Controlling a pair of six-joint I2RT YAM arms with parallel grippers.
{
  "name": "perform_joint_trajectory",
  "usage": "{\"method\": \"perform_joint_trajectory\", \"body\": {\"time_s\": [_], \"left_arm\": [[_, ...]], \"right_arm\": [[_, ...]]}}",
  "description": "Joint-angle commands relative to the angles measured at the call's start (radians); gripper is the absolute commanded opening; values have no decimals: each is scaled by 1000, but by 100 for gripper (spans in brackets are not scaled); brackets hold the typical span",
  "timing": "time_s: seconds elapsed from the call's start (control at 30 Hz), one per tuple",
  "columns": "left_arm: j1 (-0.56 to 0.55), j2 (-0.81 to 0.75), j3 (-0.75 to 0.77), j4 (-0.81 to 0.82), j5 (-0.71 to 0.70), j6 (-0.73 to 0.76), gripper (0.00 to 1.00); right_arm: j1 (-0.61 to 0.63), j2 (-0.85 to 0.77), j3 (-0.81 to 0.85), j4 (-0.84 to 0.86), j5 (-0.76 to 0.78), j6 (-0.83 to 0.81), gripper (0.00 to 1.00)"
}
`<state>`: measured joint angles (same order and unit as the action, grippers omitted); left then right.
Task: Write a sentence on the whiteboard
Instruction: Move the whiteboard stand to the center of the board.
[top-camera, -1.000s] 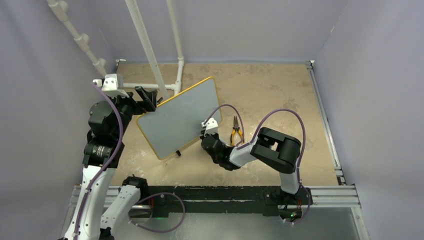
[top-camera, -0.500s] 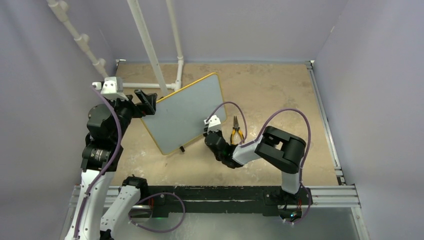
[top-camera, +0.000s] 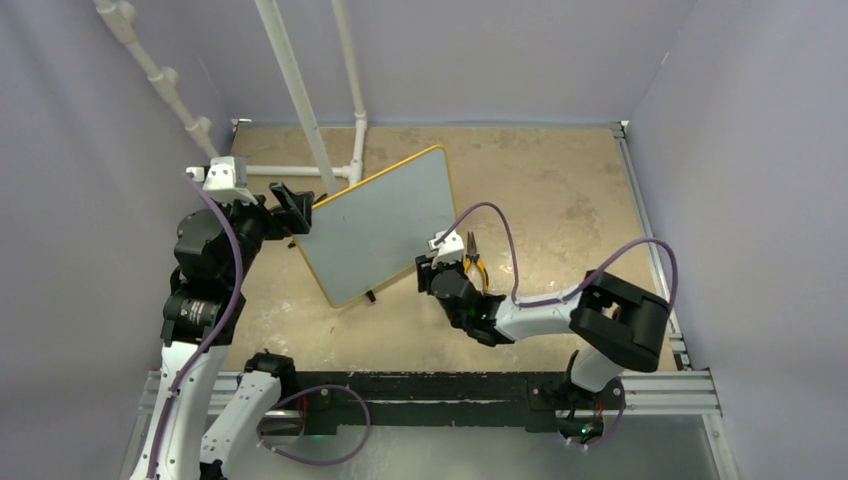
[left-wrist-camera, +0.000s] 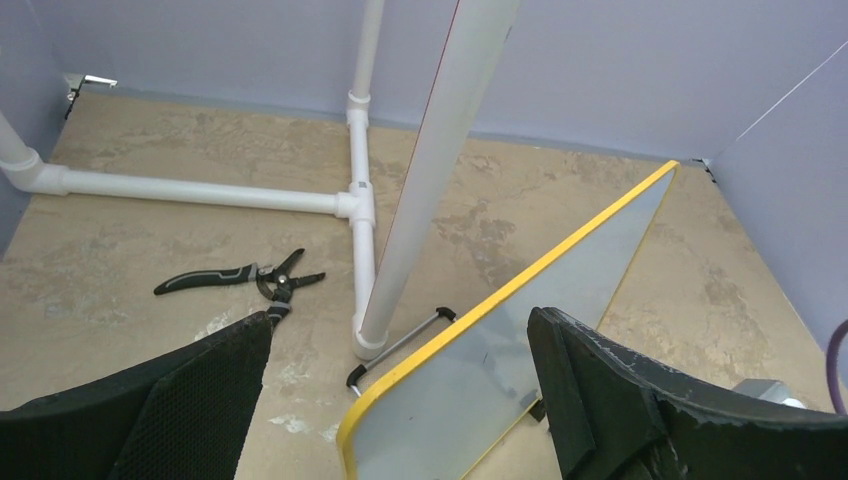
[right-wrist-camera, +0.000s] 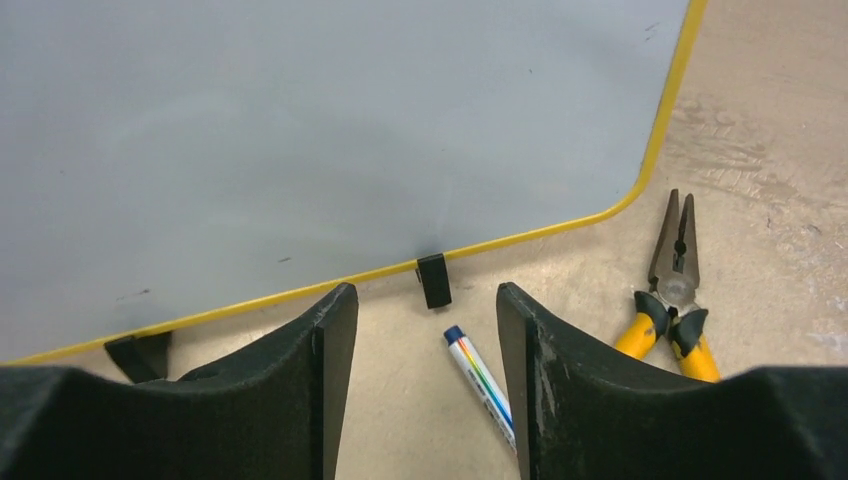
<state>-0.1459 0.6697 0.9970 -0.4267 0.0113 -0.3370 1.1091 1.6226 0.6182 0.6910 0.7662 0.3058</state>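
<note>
The whiteboard (top-camera: 375, 225), pale grey with a yellow frame, stands tilted on small black feet in the middle of the table. The sentence is out of view: the board face (right-wrist-camera: 330, 140) carries only a few tiny specks. My left gripper (top-camera: 293, 212) is open at the board's left corner, and that yellow corner (left-wrist-camera: 372, 415) lies between its wide-apart fingers without touching them. My right gripper (top-camera: 440, 268) is open low in front of the board's bottom edge. A white marker (right-wrist-camera: 478, 380) with a blue cap and a rainbow stripe lies on the table between its fingers, close to the right finger (right-wrist-camera: 560, 380).
Yellow-handled pliers (top-camera: 472, 262) (right-wrist-camera: 675, 290) lie just right of the right gripper. Black pliers (left-wrist-camera: 240, 280) lie left of a white pipe frame (left-wrist-camera: 200, 188), whose slanted pipe (left-wrist-camera: 440, 170) rises right behind the board. Purple walls enclose the table.
The whiteboard has swung and shifted towards the back right. The right arm has stretched out, with its elbow now far to the right. The left gripper stays at the board's left corner.
</note>
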Motion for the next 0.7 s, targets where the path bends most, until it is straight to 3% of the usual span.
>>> {"method": "perform_joint_trajectory", "body": {"time_s": [0.0,0.3,0.67], "left_arm": [[5,9,49,-11,-3,19,99],[5,19,80,-66,-121,21,100],[5,18,101,-99,-52,14,100]], "right_arm": [[-1,-120,-44,-115,-62,72,58],[-58,-230,11,-506,-355,110,58],[-116,-105,147,-642,-359,77,54]]}}
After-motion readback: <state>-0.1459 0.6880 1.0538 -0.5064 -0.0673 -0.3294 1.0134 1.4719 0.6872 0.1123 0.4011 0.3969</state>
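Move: The marker lies on the table about 9 cm below the right hand, some 4 cm to its right and 1 cm ahead. The nearest stand foot is about 7 cm ahead and 1 cm left, 8 cm below; the pliers lie some 8 cm ahead and 9 cm right, on the table. The whiteboard's middle is roughly 13 cm ahead and 11 cm left. From the left hand, the marker is about 31 cm right, 3 cm ahead and 34 cm below. The whiteboard, already released, is left behind as the right hand draws back about 4 cm and 2 cm to the right, rising slightly before sinking towards the marker. Meanwhile the wrist tips some 20 degrees further down and turns a little counter-clockwise; the fingers stay half open, touching nothing. ##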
